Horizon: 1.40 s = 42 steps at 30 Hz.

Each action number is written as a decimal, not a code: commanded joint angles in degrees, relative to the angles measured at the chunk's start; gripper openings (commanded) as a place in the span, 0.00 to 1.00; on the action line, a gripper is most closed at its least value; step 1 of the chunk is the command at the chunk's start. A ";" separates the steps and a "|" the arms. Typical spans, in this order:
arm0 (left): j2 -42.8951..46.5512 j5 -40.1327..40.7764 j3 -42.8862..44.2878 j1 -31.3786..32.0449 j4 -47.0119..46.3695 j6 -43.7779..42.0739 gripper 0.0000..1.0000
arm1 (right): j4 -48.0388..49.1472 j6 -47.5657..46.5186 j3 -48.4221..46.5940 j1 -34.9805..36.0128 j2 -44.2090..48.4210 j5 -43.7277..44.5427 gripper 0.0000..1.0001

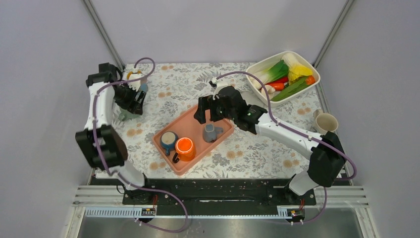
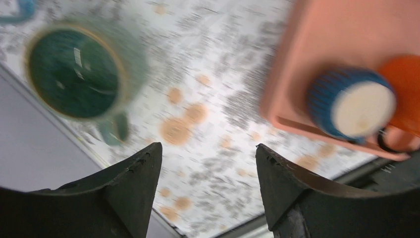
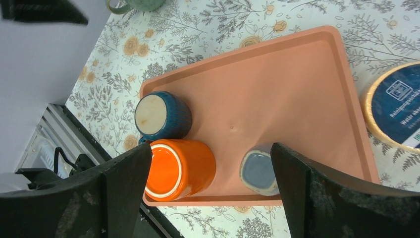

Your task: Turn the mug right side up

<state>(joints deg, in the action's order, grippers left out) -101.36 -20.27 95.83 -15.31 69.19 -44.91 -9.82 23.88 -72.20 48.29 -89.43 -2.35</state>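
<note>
A green mug stands mouth up on the flowered tablecloth, its dark inside showing and its handle pointing toward the table's left edge. In the top view the green mug sits just below my left gripper. The left gripper is open and off the mug, with nothing between its fingers. My right gripper hovers over the salmon tray; it is wide open and empty.
On the tray three mugs show their bases: blue, orange, grey-blue. A round labelled tin lies right of the tray. A white bowl of vegetables and a beige mug stand at the right.
</note>
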 commanded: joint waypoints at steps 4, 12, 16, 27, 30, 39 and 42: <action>30.12 -8.07 -27.81 7.74 -2.37 5.65 0.71 | -0.18 -0.47 3.92 0.66 6.97 5.15 0.99; 40.25 -0.33 -42.63 19.04 -9.70 16.37 0.63 | 1.00 0.60 6.95 1.82 9.47 5.76 0.98; 39.64 4.56 -48.62 25.27 -17.49 20.09 0.60 | 1.06 0.81 8.80 1.98 10.84 6.99 0.98; 29.83 14.42 -49.49 29.98 -25.23 21.35 0.53 | 0.77 -0.53 11.52 1.98 13.90 10.30 0.99; 29.60 18.72 -49.79 29.86 -29.26 21.02 0.53 | 0.56 -0.88 11.47 1.97 14.22 10.98 0.98; 23.93 13.93 -47.54 29.31 -30.09 20.21 0.47 | 0.46 -1.45 11.75 1.96 14.19 10.32 0.99; 21.59 12.06 -47.62 29.09 -29.87 20.20 0.45 | 0.47 -1.77 12.20 1.98 14.80 10.85 0.99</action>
<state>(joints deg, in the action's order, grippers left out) -77.14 -5.87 46.65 14.24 39.99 -24.08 -10.41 23.38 -60.58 49.80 -77.21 6.63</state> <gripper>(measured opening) 0.468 0.985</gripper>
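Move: The upside-down blue mug in the tray lies about 10 cm back and 12 cm right of the left hand, some 11 cm below. The orange mug stands roughly 6 cm right of it and 3 cm nearer the base; the green mug is about 3 cm ahead and 3 cm left of the left hand, also 11 cm down. From the right hand, the blue mug is some 12 cm left, 4 cm back and 17 cm below. Left swings some 17 cm back, rightward and down, then forward, fingers narrowing astride the blue mug's handle; right withdraws rightward. ##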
